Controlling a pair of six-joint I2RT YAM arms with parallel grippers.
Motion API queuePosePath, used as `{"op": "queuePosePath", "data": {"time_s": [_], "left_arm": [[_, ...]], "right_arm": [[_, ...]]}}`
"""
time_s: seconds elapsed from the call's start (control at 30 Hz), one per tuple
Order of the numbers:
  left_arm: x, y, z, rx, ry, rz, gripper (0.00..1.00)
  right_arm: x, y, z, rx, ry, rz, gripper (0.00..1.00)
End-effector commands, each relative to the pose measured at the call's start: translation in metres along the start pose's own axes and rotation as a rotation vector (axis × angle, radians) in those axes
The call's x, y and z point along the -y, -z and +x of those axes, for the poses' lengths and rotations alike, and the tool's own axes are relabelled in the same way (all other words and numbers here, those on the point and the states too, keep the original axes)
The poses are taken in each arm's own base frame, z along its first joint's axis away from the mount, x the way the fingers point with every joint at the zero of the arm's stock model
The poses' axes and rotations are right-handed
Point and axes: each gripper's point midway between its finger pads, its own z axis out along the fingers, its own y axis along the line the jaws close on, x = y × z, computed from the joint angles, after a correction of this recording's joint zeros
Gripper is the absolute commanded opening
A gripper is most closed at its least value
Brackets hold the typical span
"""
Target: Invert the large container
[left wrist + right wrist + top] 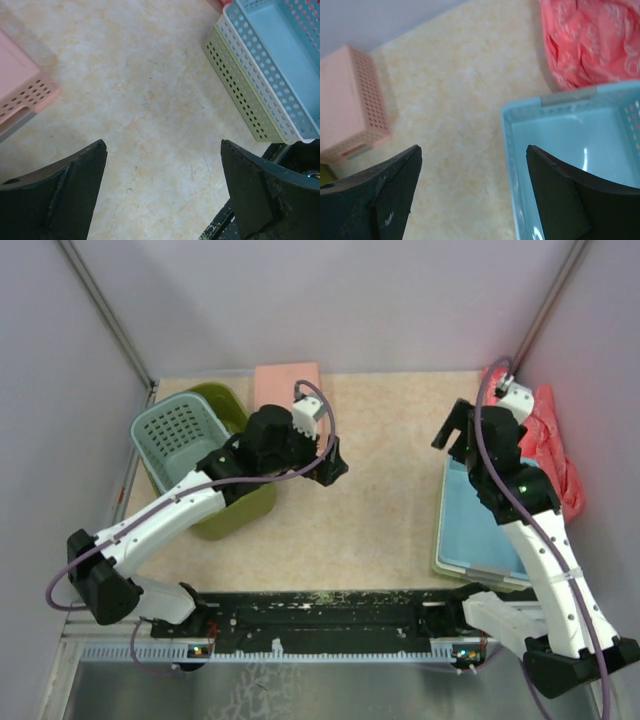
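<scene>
The large container, an olive-green basket, stands at the left of the table. A smaller teal perforated basket sits in it, opening up. My left arm reaches over the olive basket. My left gripper is past its right side, over bare table, open and empty. The left wrist view shows its jaws wide apart above the tabletop. My right gripper is open and empty above the far left corner of the blue tray, as the right wrist view also shows. The olive basket is out of the left wrist view, but a sliver of it shows in the right wrist view.
A pink tray lies upside down at the back, right of the basket; it also shows in the left wrist view and the right wrist view. The blue tray is stacked on white and green trays. A red cloth lies at the right wall.
</scene>
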Motion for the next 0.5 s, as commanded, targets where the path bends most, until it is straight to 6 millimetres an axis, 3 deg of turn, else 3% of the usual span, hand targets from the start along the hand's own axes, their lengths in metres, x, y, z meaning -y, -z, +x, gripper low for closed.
{"op": "queuePosePath", "data": {"time_s": [0.0,0.1,0.2,0.47], "left_arm": [[0.013,-0.020,0.003,0.014,-0.053,0.025,1.00],[0.016,-0.028,0.010,-0.010,-0.068,0.036,0.99],[0.014,-0.030,0.014,-0.029,-0.076,0.032,0.99],[0.013,-0.034,0.025,-0.059,-0.074,0.030,0.99]], "right_arm": [[0.052,0.006,0.092,-0.297,0.107,0.168,0.81],[0.049,0.005,0.128,-0.387,0.089,0.123,0.79],[0.055,0.001,0.151,-0.436,0.080,0.143,0.75],[0.069,-0.001,0.157,-0.419,0.099,0.200,0.34]]}}
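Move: From the right hand, the blue container's middle lies about 9 cm back, 11 cm to the right and 22 cm below, on top of a pale green container some 27 cm below the hand. The red bag is roughly 10 cm ahead and 22 cm right; the upturned pink container is about 16 cm ahead and 36 cm left. From the left hand, the blue container is some 35 cm right, 6 cm back and 17 cm below. Drop the right gripper quickly, about 17 cm down while drawing 7 cm back, onto the left wall of the blue container. Tip the fingers some 30 degrees further down so they straddle that rim, then hold there and close them from nearly wide to under half open. Let the left gripper settle slightly down and right, still open and empty. ##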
